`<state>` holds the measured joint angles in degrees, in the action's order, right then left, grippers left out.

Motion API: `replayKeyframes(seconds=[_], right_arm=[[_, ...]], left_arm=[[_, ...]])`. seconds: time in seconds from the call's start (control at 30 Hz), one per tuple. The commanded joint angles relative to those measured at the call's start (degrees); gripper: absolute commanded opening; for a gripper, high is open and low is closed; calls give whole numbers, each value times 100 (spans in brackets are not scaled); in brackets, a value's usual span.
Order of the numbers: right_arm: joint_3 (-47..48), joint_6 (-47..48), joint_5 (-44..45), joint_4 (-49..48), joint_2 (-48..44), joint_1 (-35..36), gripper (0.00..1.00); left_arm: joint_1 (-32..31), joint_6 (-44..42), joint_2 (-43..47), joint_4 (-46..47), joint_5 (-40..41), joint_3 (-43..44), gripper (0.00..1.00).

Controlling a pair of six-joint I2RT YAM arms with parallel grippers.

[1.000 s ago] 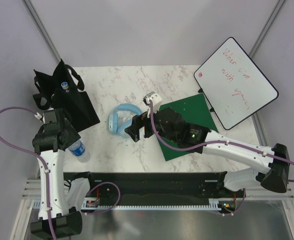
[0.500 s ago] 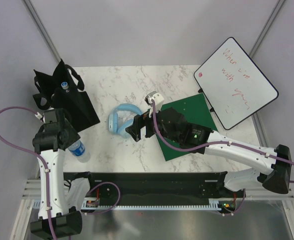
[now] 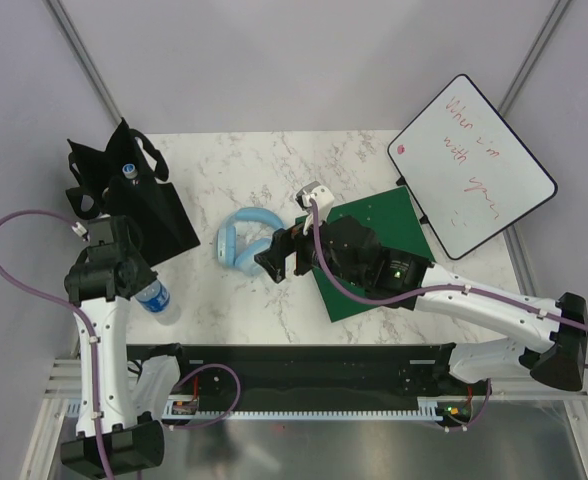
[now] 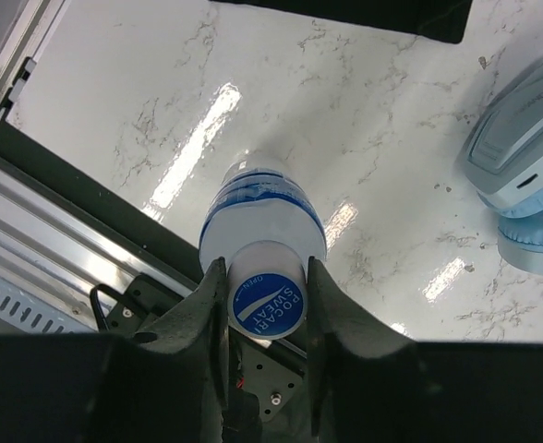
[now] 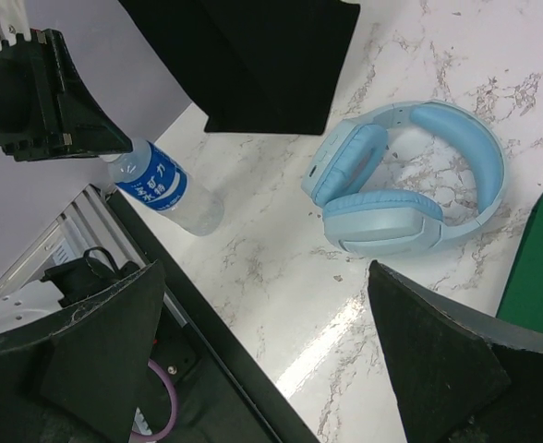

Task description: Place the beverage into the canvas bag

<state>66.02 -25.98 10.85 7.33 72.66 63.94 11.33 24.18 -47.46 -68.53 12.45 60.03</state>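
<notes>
The beverage, a clear bottle with a blue label, is at the table's front left corner. My left gripper is shut on its capped neck. In the left wrist view the fingers press both sides of the blue cap, and the bottle points down at the marble. Whether its base touches the table I cannot tell. The black canvas bag stands at the back left, and a bottle top shows in its mouth. My right gripper hangs open beside the headphones, holding nothing.
Light blue headphones lie mid-table. A green board lies to their right under the right arm. A whiteboard leans at the back right. A black rail runs along the near edge.
The left jaws have closed on the bottle's cap. The right arm has drifted slightly to the right. The bottle has barely moved.
</notes>
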Motion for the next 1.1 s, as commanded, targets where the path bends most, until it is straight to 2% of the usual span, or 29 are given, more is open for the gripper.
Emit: replayKeyframes(seconds=[0.0,0.37,0.57,0.83,0.97,1.07], right_arm=[[-72,-39,128,-83,-200,-5,98],[-1,-109,84,-83,-86,-13,98],[-1,-92,119,-39,-147,-5,98],[174,49,391,67,-226,-5,98],[227,119,522,119,-279,-13,98],[262,163,663,189,-340,-5,98]], left_arm=[[-17,-195,-96,-11,-400,508,2],[-87,-450,-351,-538,-893,1870,2],[-131,-327,-562,-389,-1209,2512,2],[-289,-107,-1580,-196,-1684,3901,2],[-596,33,-2152,-55,-1781,4910,2],[-947,25,-2686,-107,-1518,5743,2]])
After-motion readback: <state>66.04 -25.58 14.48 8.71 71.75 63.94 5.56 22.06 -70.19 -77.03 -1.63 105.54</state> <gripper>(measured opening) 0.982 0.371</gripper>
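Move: The left gripper is already shut on the cap of the bottle standing on the table. The canvas bag's middle lies about 18 cm ahead of that gripper, some 3 cm to its left and 4 cm lower, with its open mouth higher than the hand. The blue headphones lie roughly 15 cm ahead, 22 cm to its right and 17 cm below. From the right gripper, the bag is about 16 cm ahead, 31 cm left and 15 cm lower. Keep the left gripper's pinch on the bottle cap and lift the bottle clear of the table, about 16 cm up and easing some 5 cm to the right. Once well up, bring it forward about 9 cm as well, towards the bag's mouth, turning the wrist clockwise and tipping the fingers forward-and-up by some 15 degrees each. ##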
